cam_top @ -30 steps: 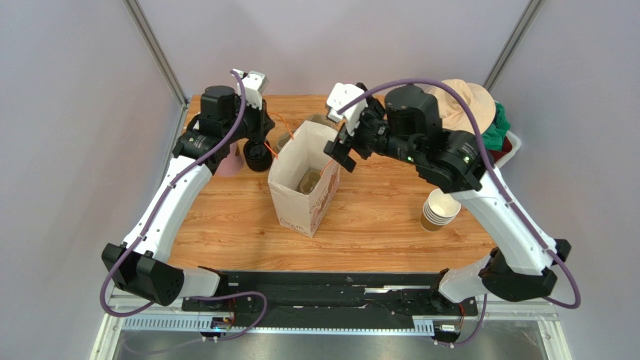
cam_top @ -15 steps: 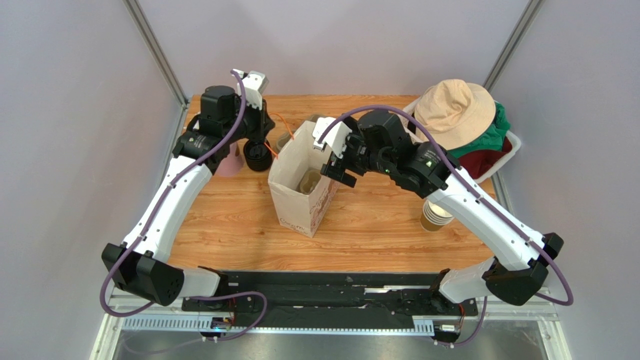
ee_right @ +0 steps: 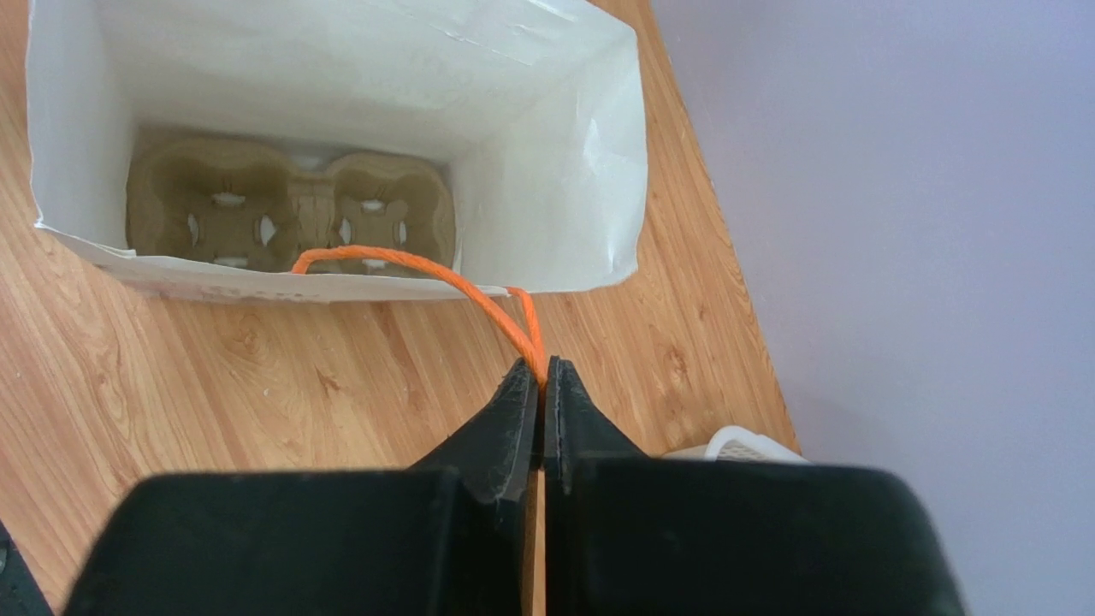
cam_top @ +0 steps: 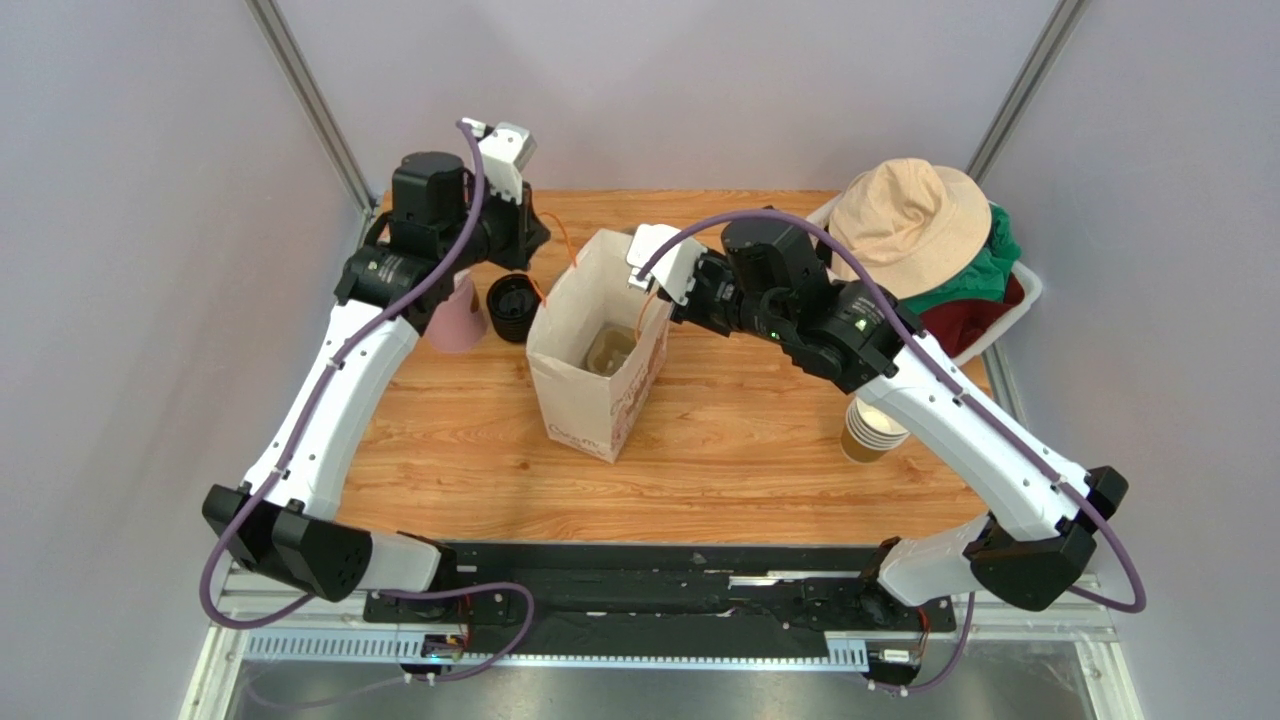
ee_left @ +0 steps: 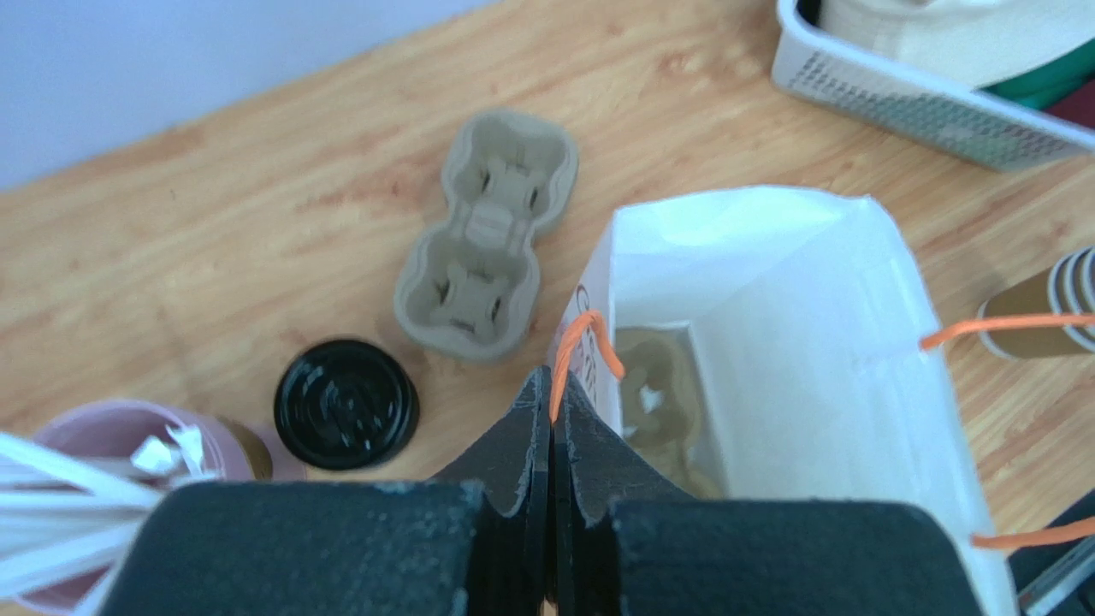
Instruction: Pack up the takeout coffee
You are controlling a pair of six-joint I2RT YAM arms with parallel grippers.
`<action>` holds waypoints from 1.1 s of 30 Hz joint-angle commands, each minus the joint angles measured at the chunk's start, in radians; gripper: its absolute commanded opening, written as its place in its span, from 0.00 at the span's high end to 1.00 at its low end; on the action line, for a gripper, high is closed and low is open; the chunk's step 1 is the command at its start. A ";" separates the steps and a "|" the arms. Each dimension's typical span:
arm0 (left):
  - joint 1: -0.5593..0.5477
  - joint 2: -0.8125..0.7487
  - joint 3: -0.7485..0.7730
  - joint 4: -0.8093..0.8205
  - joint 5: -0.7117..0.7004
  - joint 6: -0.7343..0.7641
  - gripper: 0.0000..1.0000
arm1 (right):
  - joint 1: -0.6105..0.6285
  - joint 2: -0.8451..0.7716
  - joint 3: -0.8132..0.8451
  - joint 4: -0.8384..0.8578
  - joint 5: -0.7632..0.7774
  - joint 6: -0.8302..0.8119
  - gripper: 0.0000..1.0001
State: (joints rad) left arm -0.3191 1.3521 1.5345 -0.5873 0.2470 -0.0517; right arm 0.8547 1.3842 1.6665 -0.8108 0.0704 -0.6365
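A white paper bag (cam_top: 589, 408) stands open mid-table with a cardboard cup carrier (ee_right: 289, 205) on its bottom. My left gripper (ee_left: 553, 385) is shut on the bag's left orange handle (ee_left: 585, 344). At the other rim my right gripper (ee_right: 540, 372) is shut on the right orange handle (ee_right: 424, 272). A round black lid (ee_left: 347, 402) sits left of the bag. From above I cannot tell whether a cup is under it, so I cannot make out the takeout coffee for certain.
A second cup carrier (ee_left: 489, 231) lies behind the bag. A pink holder with white sticks (cam_top: 455, 318) stands by the black lid. Stacked lidless brown cups (cam_top: 872, 428) stand at the right. A white basket (ee_left: 900, 103) with a tan hat (cam_top: 909, 210) fills the far right corner.
My right gripper came down to the bag's right rim and shut on the orange handle. The left arm drew its handle slightly up, and the bag's mouth now stands wider.
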 commanded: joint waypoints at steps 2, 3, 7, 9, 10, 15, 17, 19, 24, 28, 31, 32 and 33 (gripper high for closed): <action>-0.001 0.056 0.237 -0.060 0.070 0.050 1.00 | -0.002 -0.011 0.131 0.039 0.049 0.024 1.00; -0.001 0.076 0.266 -0.074 0.078 0.050 1.00 | -0.003 -0.011 0.147 0.038 0.057 0.027 1.00; -0.001 0.099 0.384 -0.112 0.109 0.050 1.00 | -0.003 -0.011 0.226 0.015 0.054 0.041 1.00; -0.001 0.101 0.406 -0.120 0.115 0.049 1.00 | -0.003 -0.016 0.256 0.004 0.054 0.047 1.00; -0.001 0.099 0.417 -0.123 0.120 0.049 1.00 | -0.002 -0.019 0.263 -0.001 0.054 0.049 1.00; -0.002 0.081 0.411 -0.124 0.127 0.038 1.00 | -0.009 -0.033 0.273 -0.014 0.052 0.052 1.00; -0.003 0.076 0.377 -0.118 0.135 0.038 1.00 | -0.014 -0.049 0.247 -0.014 0.051 0.054 1.00; -0.006 0.070 0.328 -0.109 0.135 0.042 1.00 | -0.013 -0.066 0.167 -0.013 0.048 0.052 1.00; -0.026 0.090 0.185 -0.080 0.140 0.050 1.00 | -0.014 -0.120 -0.051 0.057 0.058 0.058 1.00; -0.034 0.136 0.124 -0.077 0.140 0.087 1.00 | -0.016 -0.145 -0.272 0.148 0.077 0.063 1.00; -0.034 0.160 0.121 -0.080 0.138 0.096 1.00 | -0.014 -0.155 -0.307 0.176 0.059 0.078 1.00; -0.034 0.162 0.125 -0.080 0.135 0.101 1.00 | -0.016 -0.163 -0.300 0.176 0.055 0.087 1.00; -0.034 0.165 0.150 -0.080 0.136 0.104 1.00 | -0.014 -0.166 -0.295 0.177 0.054 0.090 1.00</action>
State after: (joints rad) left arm -0.3492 1.5234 1.6444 -0.6930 0.3737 0.0147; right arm 0.8429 1.2606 1.3453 -0.7383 0.1219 -0.5835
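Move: My left hand keeps one orange handle of the paper bag; the bag's middle lies about 6 cm back from that hand, 7 cm to its right and 18 cm below. The empty cup carrier on the table is some 13 cm ahead of my left hand and 6 cm right, the black lids 7 cm ahead and 8 cm left, both about 30 cm down. From my right hand, on the other handle, the bag is about 2 cm ahead, 8 cm left, 18 cm below. Keeping both grippers shut on the orange handles, I hoist the bag straight up with my two hands together, about 10 cm, then reverse and lower it quickly towards the table, ending below where I began, my right hand lower than my left. Both hands drift some 3 cm to my right, and the fingers tip up on the rise and down again on the descent. ##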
